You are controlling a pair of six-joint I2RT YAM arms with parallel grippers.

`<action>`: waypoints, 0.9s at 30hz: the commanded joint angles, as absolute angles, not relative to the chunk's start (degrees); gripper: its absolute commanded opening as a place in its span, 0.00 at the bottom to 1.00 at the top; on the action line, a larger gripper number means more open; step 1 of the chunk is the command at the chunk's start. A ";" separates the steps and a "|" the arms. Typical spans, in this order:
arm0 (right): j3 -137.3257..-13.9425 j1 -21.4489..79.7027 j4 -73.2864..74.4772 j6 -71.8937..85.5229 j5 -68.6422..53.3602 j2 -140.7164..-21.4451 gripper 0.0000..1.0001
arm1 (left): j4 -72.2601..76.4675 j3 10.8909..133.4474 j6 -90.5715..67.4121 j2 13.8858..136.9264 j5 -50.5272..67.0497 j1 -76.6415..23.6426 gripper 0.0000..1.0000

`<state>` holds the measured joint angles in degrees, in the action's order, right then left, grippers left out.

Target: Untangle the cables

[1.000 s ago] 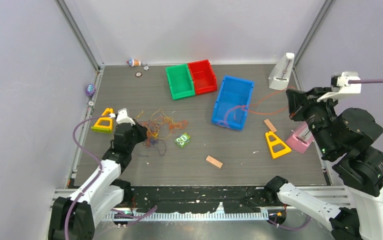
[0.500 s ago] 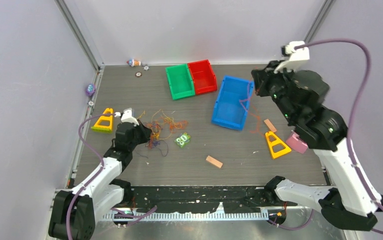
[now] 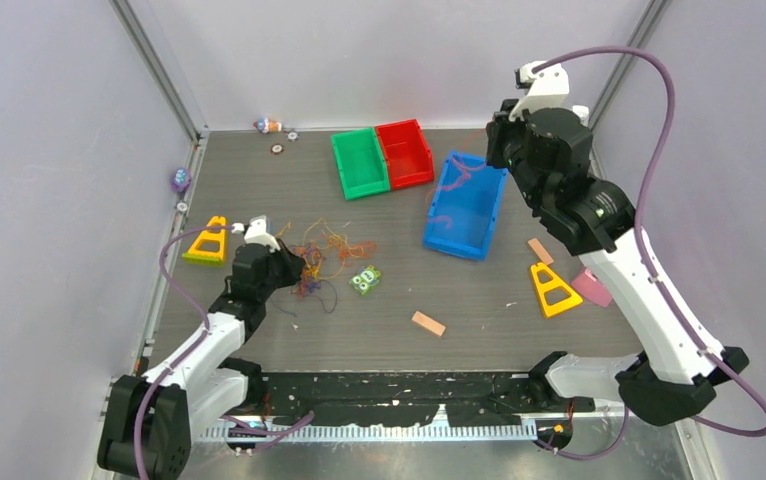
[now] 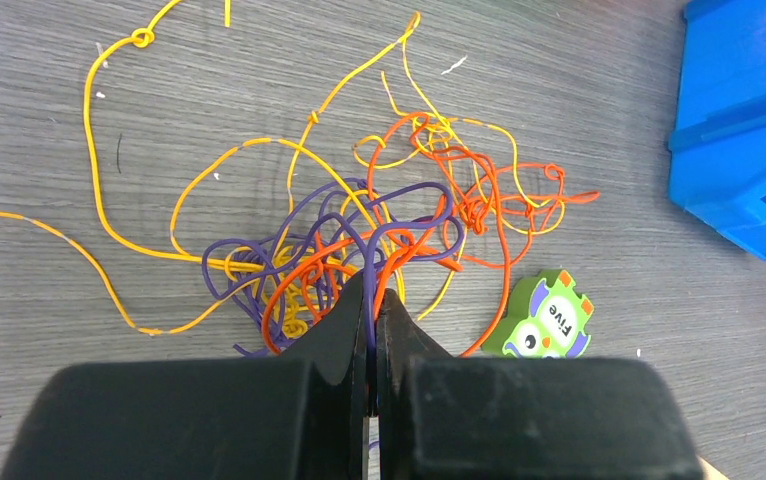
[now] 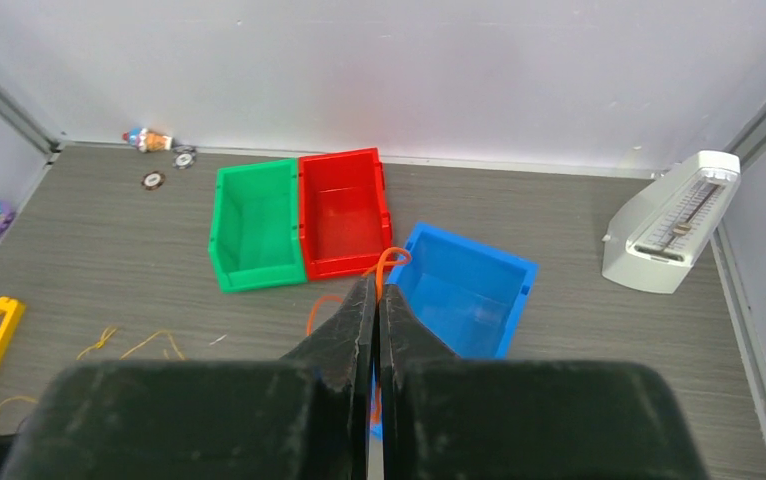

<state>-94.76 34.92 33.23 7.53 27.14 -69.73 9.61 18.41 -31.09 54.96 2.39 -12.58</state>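
The cables point(image 3: 324, 255) lie tangled on the left of the table, orange, yellow and purple strands looped through each other point(image 4: 379, 220). My left gripper point(image 3: 294, 264) is at the near-left edge of the tangle, shut on a purple cable point(image 4: 371, 262) that runs between the jaws point(image 4: 374, 288); an orange strand passes right beside the tips. My right gripper point(image 3: 494, 155) hangs raised over the blue bin's far end point(image 3: 464, 205), shut point(image 5: 377, 285) on a single orange cable point(image 5: 389, 258). That cable trails down over the bin point(image 3: 456, 180).
Green bin point(image 3: 359, 163) and red bin point(image 3: 404, 152) stand side by side at the back. A green owl block point(image 3: 364, 281) lies right of the tangle. Yellow triangles point(image 3: 207, 242) point(image 3: 553, 290), wooden blocks point(image 3: 427, 323) point(image 3: 540, 250), a white metronome point(image 5: 669, 222) at the back right.
My right arm has swung from the right edge up and leftward to above the blue bin, carrying the orange cable. The left gripper has shifted slightly right, still shut in the tangle.
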 commanded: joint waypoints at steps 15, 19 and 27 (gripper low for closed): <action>-89.61 22.71 27.86 11.71 18.56 -77.46 0.05 | 12.68 20.30 -31.15 55.57 3.12 -12.30 0.00; -92.51 21.81 27.82 12.29 17.77 -78.99 0.05 | 12.66 20.27 -31.11 55.61 3.08 -12.30 0.00; -102.50 21.58 29.70 11.16 18.14 -81.21 0.05 | 12.66 20.35 -31.16 55.64 3.02 -12.30 0.00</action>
<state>-95.13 21.82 31.70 11.16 18.39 -81.52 9.63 18.44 -31.11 55.51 2.66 -12.58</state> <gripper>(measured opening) 0.070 0.004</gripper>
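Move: My right hand holds the loose orange cable high up, and the blue box lies about 15 cm ahead of it, 4 cm to its right and some 41 cm below. The red box is roughly 13 cm beyond the blue box and 15 cm to its left; the green box lies 10 cm beyond it and 26 cm to its left. From my left hand, the blue box is about 20 cm ahead, 37 cm to the right and slightly lower. With the orange cable kept pinched in my right fingers, I swoop down nearly 10 cm and forward about 8 cm, drifting a little right as I close on the blue box. My wrist tips some 10 degrees downward and turns slightly clockwise, then I lift again by about 3 cm at the end. ##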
